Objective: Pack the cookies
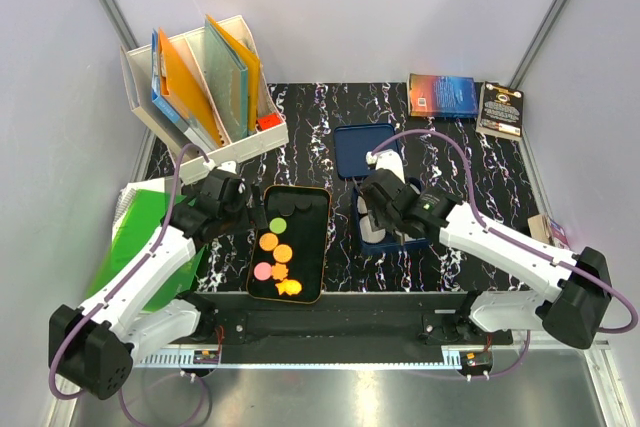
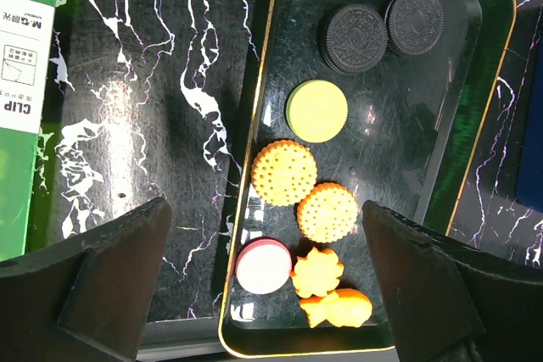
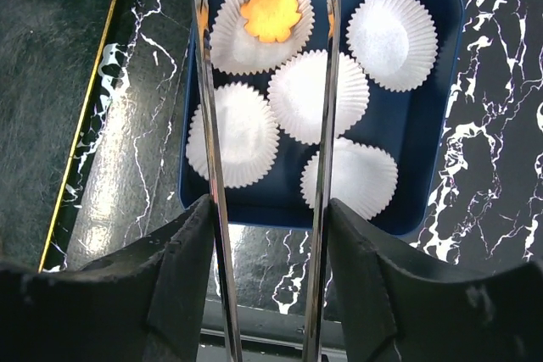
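Several cookies lie on a black gold-rimmed tray [image 2: 399,125]: two dark sandwich ones [image 2: 352,37], a green one [image 2: 316,110], two round orange ones [image 2: 283,172], a pink one [image 2: 263,266] and two shaped orange ones [image 2: 316,271]. My left gripper [image 2: 267,294] hangs open by the tray's left edge, holding nothing. My right gripper [image 3: 270,243] holds metal tongs [image 3: 210,125], whose blades stand apart over a blue tray [image 3: 424,150] of white paper liners [image 3: 392,38]. An orange flower cookie [image 3: 271,12] lies in the far left liner, between the blade tips.
A white file rack with folders [image 1: 200,87] stands at the back left. Two books [image 1: 445,95] lie at the back right. A green folder [image 1: 140,237] lies by the left arm. A second blue tray [image 1: 357,152] sits behind the right gripper [image 1: 385,202].
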Controlling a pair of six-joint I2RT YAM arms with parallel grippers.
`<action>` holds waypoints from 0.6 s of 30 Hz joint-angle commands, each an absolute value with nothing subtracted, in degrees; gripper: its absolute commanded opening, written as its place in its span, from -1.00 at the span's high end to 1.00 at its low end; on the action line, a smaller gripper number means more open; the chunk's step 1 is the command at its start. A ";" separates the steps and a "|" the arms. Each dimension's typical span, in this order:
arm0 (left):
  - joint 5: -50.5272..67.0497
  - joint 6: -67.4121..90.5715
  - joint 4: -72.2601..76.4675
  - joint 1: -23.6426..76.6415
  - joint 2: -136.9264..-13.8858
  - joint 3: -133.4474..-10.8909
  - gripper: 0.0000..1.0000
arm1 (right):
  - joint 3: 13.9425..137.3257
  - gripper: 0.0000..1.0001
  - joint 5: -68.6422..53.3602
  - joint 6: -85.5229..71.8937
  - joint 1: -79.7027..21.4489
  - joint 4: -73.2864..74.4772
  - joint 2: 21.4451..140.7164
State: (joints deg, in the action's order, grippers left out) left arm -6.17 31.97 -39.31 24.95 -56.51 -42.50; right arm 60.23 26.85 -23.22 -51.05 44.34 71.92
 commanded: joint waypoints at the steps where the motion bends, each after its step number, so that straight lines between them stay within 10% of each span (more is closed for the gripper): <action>1: -5.19 31.99 -38.06 25.14 -56.86 -42.45 -0.98 | 61.26 -0.21 27.07 -23.03 -50.54 42.19 70.50; 18: -5.45 32.34 -37.97 25.22 -54.85 -41.84 -0.98 | 69.69 -0.14 14.77 -23.29 -60.82 33.93 83.30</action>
State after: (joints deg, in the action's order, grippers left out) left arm -5.91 31.99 -39.31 24.97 -56.64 -42.50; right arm 67.90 17.98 -23.40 -60.34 38.52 78.67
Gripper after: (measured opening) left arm 0.987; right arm 0.568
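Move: The nearer black cookie in the tray lies about 17 cm left and 7 cm ahead of the right hand, which holds the open metal tongs some 12 cm above the table. The other black cookie is roughly 4 cm farther left, and the green cookie about 6 cm left and 6 cm nearer the robot than the first. The orange flower cookie sits in its cup about 8 cm ahead of the right hand. From the left hand the nearer black cookie is some 11 cm right, 6 cm ahead. The flower cookie, already released in its paper cup, is left behind as the right hand lifts the tongs about 4 cm, then swings them left over the blue box's edge towards the black cookies in the tray, some 10 cm across and a little back, sinking again at the end. The wrist turns about 15 degrees counter-clockwise with its left side rising some 10; the gripper keeps hold of the spread tongs. ##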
